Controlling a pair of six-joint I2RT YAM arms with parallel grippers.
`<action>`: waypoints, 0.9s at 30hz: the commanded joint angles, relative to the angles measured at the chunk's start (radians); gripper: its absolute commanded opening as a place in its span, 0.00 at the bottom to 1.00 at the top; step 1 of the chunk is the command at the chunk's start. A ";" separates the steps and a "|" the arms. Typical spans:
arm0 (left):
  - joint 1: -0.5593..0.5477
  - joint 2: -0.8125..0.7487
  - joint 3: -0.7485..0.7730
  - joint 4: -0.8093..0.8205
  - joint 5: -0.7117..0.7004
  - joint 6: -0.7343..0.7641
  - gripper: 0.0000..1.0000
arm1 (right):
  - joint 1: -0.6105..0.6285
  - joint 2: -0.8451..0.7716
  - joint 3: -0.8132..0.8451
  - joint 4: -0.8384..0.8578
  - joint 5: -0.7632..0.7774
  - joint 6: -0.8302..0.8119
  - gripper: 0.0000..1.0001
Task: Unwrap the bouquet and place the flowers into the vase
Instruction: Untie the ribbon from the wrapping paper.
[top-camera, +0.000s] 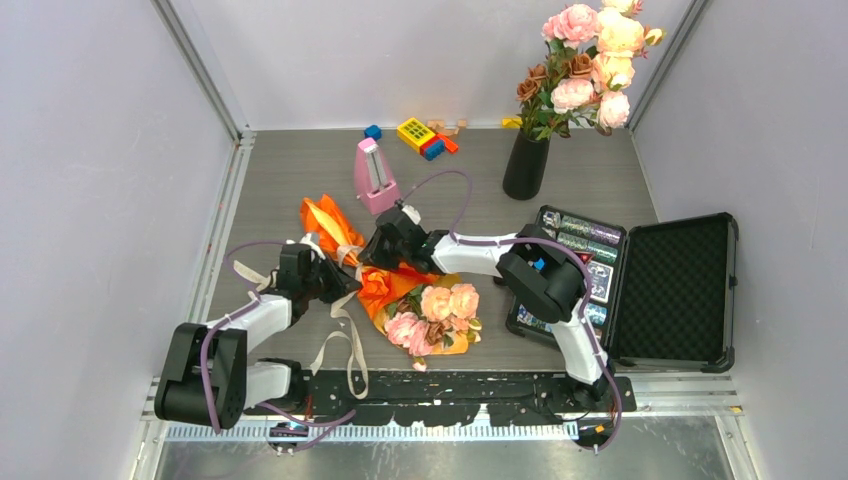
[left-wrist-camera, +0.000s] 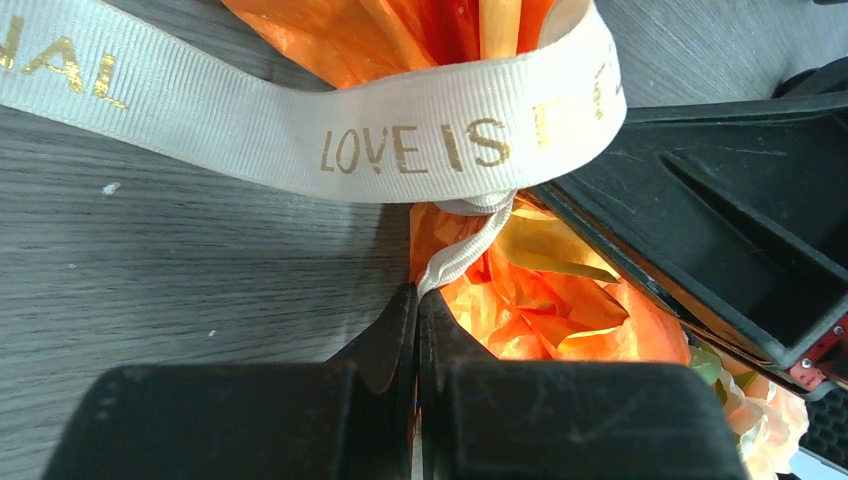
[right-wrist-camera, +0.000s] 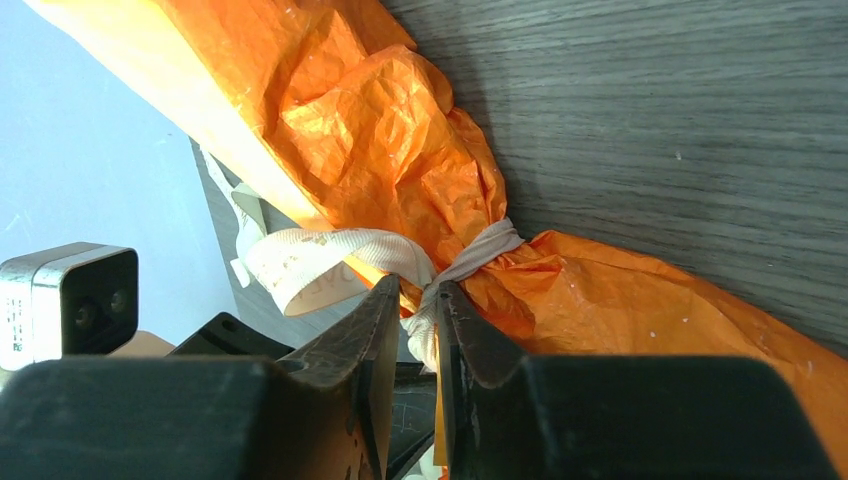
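Note:
The bouquet (top-camera: 400, 290) lies on its side on the grey table, its pink and peach flowers (top-camera: 440, 312) pointing at the near edge. Crinkly orange paper (right-wrist-camera: 380, 130) is cinched by a cream ribbon (left-wrist-camera: 420, 145) printed in gold. My left gripper (left-wrist-camera: 417, 292) is shut on a thin strand of that ribbon just below the knot. From the other side my right gripper (right-wrist-camera: 415, 290) reaches the knot; its jaws stand narrowly apart with a ribbon strand (right-wrist-camera: 428, 325) between them. The black vase (top-camera: 526, 165) stands at the back right and holds other roses (top-camera: 585, 60).
A pink metronome (top-camera: 374, 175) stands just behind the bouquet. Toy blocks (top-camera: 420, 135) lie by the back wall. An open black case (top-camera: 640, 290) sits at the right. Loose ribbon tails (top-camera: 340, 345) trail toward the near edge. Walls close in on both sides.

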 joint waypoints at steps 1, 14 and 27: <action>-0.004 0.009 -0.010 0.025 0.016 0.017 0.00 | -0.002 0.026 0.005 0.009 0.039 0.012 0.25; -0.004 0.016 -0.022 0.036 0.016 0.001 0.00 | -0.002 -0.047 -0.048 0.064 0.072 0.009 0.00; -0.003 0.009 -0.033 0.036 0.012 -0.012 0.00 | -0.002 -0.154 -0.182 0.143 0.192 0.020 0.00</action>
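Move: The right hand's parted fingers are right at the white ribbon by its knot, with the pinch spot only about 1 cm ahead, 1 cm left and 1 cm below. From this hand the orange wrapping's tail lies some 8 cm ahead and 7 cm left, the flower heads about 11 cm back and 15 cm right, and the pink metronome about 14 cm ahead and 3 cm right. The left hand already holds a ribbon end, with that spot roughly 5 cm straight ahead. The right fingers close on the ribbon beside the knot while the hand settles about half a centimetre, then the hand draws that strand to the right by some 2.5 cm, rising about 1 cm and turning slightly clockwise with the fingers kept shut. The left hand stays almost in place as the anchor, still pinching its ribbon end just back of the knot. ##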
